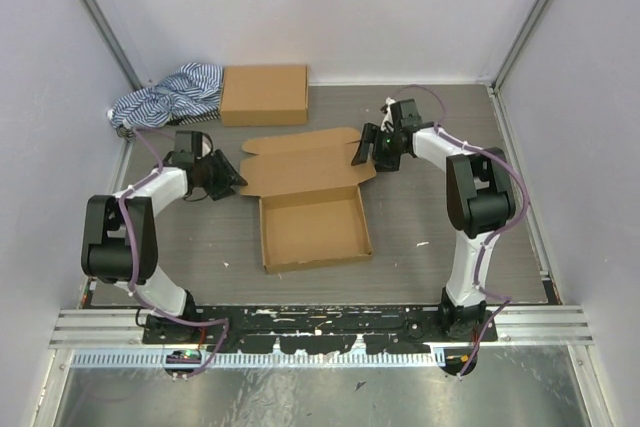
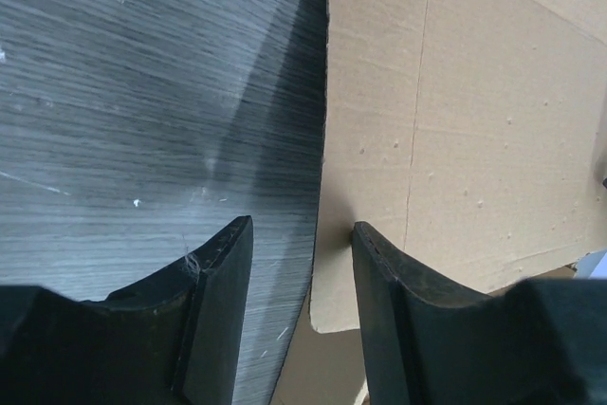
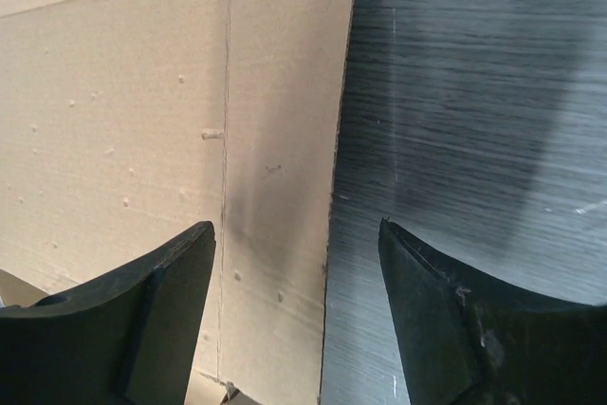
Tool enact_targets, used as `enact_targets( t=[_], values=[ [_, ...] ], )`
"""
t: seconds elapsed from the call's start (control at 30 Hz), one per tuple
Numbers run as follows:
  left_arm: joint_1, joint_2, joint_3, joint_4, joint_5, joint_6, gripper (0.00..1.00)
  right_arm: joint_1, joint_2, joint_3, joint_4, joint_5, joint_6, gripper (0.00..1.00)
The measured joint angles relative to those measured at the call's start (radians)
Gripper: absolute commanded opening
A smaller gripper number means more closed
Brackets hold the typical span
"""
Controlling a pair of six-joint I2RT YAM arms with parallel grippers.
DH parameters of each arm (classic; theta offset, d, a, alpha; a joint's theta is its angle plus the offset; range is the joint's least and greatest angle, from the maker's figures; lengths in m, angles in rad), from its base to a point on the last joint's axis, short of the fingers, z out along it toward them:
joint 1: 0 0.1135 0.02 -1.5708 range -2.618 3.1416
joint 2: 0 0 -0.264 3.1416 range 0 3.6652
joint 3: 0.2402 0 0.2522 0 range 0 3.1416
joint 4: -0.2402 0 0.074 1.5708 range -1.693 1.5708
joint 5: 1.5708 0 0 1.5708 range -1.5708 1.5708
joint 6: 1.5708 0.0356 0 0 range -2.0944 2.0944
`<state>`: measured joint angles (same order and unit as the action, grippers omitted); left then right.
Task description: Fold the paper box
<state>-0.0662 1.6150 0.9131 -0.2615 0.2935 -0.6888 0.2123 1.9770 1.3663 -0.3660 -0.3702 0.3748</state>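
The paper box [image 1: 315, 229] lies mid-table as a shallow brown tray. Its lid panel [image 1: 305, 162] is spread flat behind the tray. My left gripper [image 1: 226, 175] is at the lid's left edge. In the left wrist view its jaws [image 2: 302, 234] stand open astride the edge of the cardboard side flap [image 2: 455, 120], one finger over the table and one over the flap. My right gripper [image 1: 364, 147] is at the lid's right edge. It [image 3: 297, 234] is open too, with the flap's edge [image 3: 285, 139] between its fingers, not pinched.
A second, compact brown box [image 1: 264, 94] sits at the back, with a blue-and-white striped cloth [image 1: 170, 95] to its left. Grey walls close the table on three sides. The dark wood-grain tabletop [image 1: 430, 227] shows to the right of the tray.
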Motion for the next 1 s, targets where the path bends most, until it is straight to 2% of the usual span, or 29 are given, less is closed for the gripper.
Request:
enact_targets(
  t=[0.17,0.4,0.57,0.7,0.87,1.0],
  values=[
    [0.0,0.035,0.018,0.024,0.013,0.0,0.52,0.0,0.05,0.041,0.0,-0.04,-0.005,0.73],
    [0.0,0.126,0.123,0.063,0.028,0.005,0.52,0.0,0.118,0.154,0.005,-0.07,-0.009,0.69],
    [0.0,0.192,0.203,0.081,0.048,0.005,0.49,-0.003,0.178,0.235,-0.003,-0.103,-0.021,0.6],
    [0.0,0.237,0.238,0.087,0.063,0.006,0.45,-0.005,0.218,0.282,-0.011,-0.131,-0.034,0.46],
    [-0.006,0.261,0.269,0.069,0.07,0.014,0.34,-0.008,0.234,0.314,-0.035,-0.148,-0.042,0.33],
    [-0.029,0.263,0.332,0.038,0.069,0.042,0.15,-0.008,0.234,0.339,-0.06,-0.148,-0.056,0.23]
  ],
)
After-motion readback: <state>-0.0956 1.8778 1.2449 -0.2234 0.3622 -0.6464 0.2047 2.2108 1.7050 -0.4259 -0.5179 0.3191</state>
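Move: The left side flap of the paper box's lid has its near corner by the left hand; its middle is about 5 cm ahead, 3 cm right and 1 cm below. The right flap's middle is about 2 cm ahead, 2 cm left and 1 cm below the right hand. The lid panel lies between, roughly 5 cm ahead and 17 cm right of the left hand, 15 cm left and 2 cm back of the right. The tray is some 12 cm back and 19 cm right of the left hand. Forward along the lid's two side flaps, almost level, both hands slide together: the left about 9 cm, drifting right and rising 2 cm at the very end, the right about 6 cm while edging 3 cm left. Late in the reach both sets of fingers narrow around their flaps, one finger inside and one outside, the right from much wider open. ##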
